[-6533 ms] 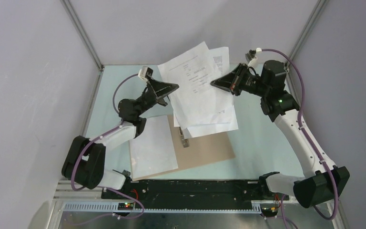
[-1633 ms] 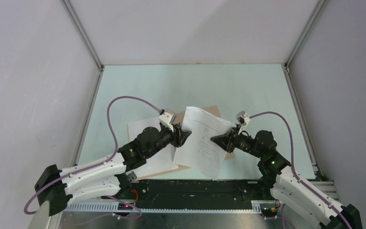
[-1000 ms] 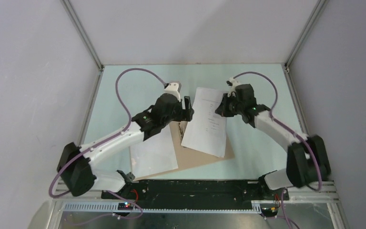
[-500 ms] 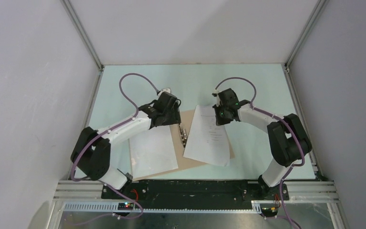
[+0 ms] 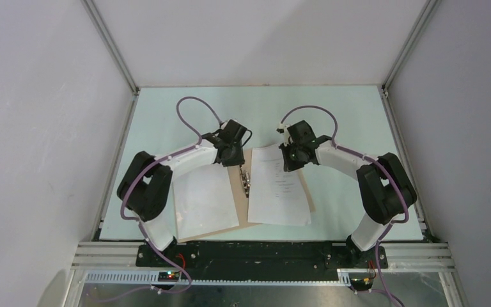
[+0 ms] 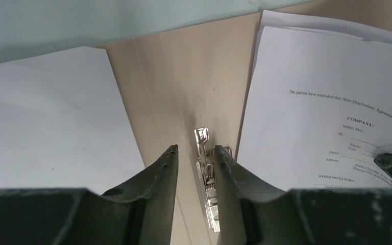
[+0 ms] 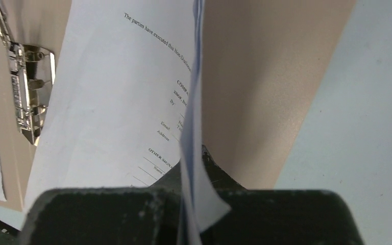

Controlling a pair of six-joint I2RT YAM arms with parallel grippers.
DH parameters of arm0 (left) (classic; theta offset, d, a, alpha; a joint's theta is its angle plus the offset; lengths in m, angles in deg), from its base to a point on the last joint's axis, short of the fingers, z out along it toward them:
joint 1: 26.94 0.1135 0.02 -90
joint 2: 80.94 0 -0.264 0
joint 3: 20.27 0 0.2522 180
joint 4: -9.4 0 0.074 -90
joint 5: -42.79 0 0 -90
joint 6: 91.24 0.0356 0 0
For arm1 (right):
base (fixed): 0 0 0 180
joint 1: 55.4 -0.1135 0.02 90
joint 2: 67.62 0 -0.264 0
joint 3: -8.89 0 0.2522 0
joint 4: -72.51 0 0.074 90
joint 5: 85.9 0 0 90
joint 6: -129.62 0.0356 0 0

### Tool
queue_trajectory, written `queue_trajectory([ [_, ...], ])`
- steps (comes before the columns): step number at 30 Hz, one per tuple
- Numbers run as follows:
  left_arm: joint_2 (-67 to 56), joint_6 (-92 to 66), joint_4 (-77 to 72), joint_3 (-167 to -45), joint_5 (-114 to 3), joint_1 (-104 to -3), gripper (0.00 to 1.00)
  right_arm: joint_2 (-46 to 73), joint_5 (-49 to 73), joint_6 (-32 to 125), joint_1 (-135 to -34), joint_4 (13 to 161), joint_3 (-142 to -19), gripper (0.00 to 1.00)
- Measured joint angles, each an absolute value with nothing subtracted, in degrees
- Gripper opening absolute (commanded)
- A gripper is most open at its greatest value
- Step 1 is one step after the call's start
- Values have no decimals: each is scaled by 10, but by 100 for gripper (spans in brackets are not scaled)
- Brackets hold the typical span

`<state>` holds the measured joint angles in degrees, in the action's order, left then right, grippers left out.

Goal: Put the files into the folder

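The tan folder [image 5: 243,212] lies open on the table, its metal spine clip [image 5: 247,181] in the middle. A blank white sheet [image 5: 204,199] rests on its left leaf. The printed files [image 5: 280,192] lie on the right leaf, with a corner raised. My right gripper [image 5: 289,160] is shut on that top corner; the paper edge [image 7: 196,102] runs up from between the jaws [image 7: 196,153]. My left gripper [image 6: 196,150] is open, low over the folder [image 6: 184,92]. Its fingers straddle the upright lever of the clip [image 6: 204,158]; the right finger stands just off it and the left further off.
The pale green table [image 5: 332,115] extends behind and to both sides of the folder. Grey walls with metal corner posts [image 5: 110,48] enclose it. A black rail [image 5: 262,252] with the arm bases runs along the near edge.
Both arms have come down towards the folder's far edge. The files now lie flatter and squarer on the right leaf. My left gripper's jaws have narrowed around the spine clip.
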<state>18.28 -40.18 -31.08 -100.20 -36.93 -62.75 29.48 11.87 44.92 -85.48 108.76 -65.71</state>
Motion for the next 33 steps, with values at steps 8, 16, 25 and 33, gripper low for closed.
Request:
queue_trajectory([
  [8,209,-397,-320,-1021,-369,-628,38,295,178,445,-841,1057,-657,0],
  [16,241,-398,-326,-1041,-362,-628,30,295,211,444,-836,1043,-658,0],
  [25,282,-392,-330,-1070,-358,-628,22,295,214,438,-834,1040,-678,0],
  [33,297,-376,-331,-1081,-366,-630,12,308,225,439,-834,1039,-680,0],
])
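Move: The metal clip on the folder's spine has its middle about 4 cm back from my left hand, 2 cm to the right and 4 cm below, with its outer end almost under my fingertips. The right pages' middle is some 15 cm to the right of that hand and 6 cm back; the left pages' is 12 cm to its left and 12 cm back. From my right hand, the clip is roughly 14 cm left, 5 cm back and 3 cm below, and the right pages' middle 6 cm back, 2 cm left. My left hand sinks about 4 cm, edging a little forward and right, and narrows its half-open fingers to a small gap around the clip's outer end. My right hand keeps its pinch on the right pages' outer part and shifts them left and forward with a rise, 3 to 4 cm in all, rolling about 10 degrees as its left side lifts, then sinks slightly at the end. ##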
